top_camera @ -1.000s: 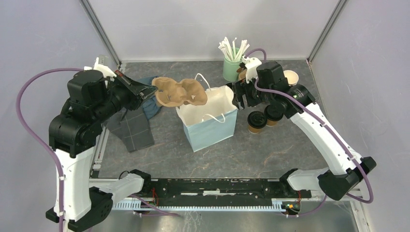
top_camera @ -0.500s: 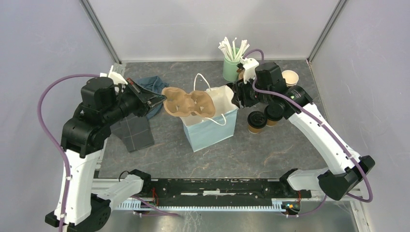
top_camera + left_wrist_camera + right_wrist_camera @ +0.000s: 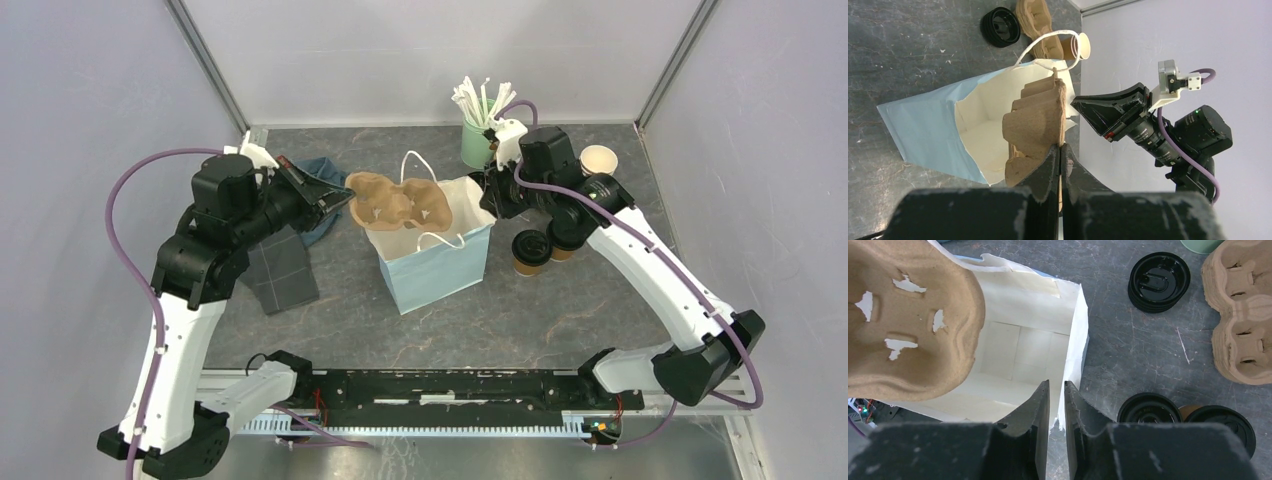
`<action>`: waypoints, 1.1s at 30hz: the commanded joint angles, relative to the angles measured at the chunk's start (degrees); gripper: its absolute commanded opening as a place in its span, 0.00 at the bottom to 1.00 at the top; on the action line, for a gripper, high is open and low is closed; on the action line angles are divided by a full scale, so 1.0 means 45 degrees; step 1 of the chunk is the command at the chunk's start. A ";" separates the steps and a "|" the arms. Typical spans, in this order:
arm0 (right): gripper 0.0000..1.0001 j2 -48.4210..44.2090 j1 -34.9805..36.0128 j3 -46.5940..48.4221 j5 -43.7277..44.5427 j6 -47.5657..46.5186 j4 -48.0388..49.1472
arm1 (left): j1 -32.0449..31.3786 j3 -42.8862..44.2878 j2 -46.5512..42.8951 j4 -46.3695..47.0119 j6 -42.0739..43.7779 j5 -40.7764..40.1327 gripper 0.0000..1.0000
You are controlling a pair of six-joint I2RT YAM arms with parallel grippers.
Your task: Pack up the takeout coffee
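Two takeout coffee cups with black lids [image 3: 530,250] [image 3: 565,235] stand right of the light blue paper bag [image 3: 440,265]; in the right wrist view their lids [image 3: 1149,410] [image 3: 1220,422] show at the bottom. My left gripper [image 3: 345,197] [image 3: 1059,147] is shut on the edge of a brown pulp cup carrier [image 3: 395,203] [image 3: 1035,125], held over the bag's open mouth [image 3: 1018,350]. My right gripper [image 3: 490,200] [image 3: 1056,385] straddles the bag's right rim. Its jaws stand a narrow gap apart with the paper wall between them.
A green cup of white stirrers [image 3: 480,140] and a lidless paper cup [image 3: 600,160] stand at the back. A stack of black lids [image 3: 1159,281] and stacked carriers [image 3: 1243,310] lie behind the coffees. Grey and blue cloths [image 3: 280,265] lie left of the bag.
My left arm has carried the carrier rightward over the bag's mouth. My right gripper has shifted onto the bag's right rim and its jaws have narrowed a lot.
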 commanded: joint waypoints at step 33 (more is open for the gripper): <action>0.61 0.0657 -0.0207 0.1168 0.1094 -0.0849 -0.0172 | -0.2135 -0.1540 0.0303 0.1952 -0.2401 -0.1960 0.02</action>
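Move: The paper bag that my held carrier goes to has its middle about 12 cm right and 3 cm ahead of my left hand, some 27 cm below. From my right hand, whose tips straddle its right rim, the bag's middle is about 10 cm left, 3 cm back and 15 cm down. The near cup stands 12 cm right and 1 cm back of my right hand, the far cup 20 cm right and 2 ahead, both some 22 below; the lid stack lies 14 cm ahead, 1 right. Keeping my pinch on the carrier's end, I take my left hand about 3.5 cm right and 3 cm down, easing slightly forward and tipping the fingers some 5 degrees lower, so the free end goes down into the bag's mouth. At the right rim, my right hand closes a touch and dips about 1 cm, then opens to over half while creeping 2 cm forward and finally rising. ##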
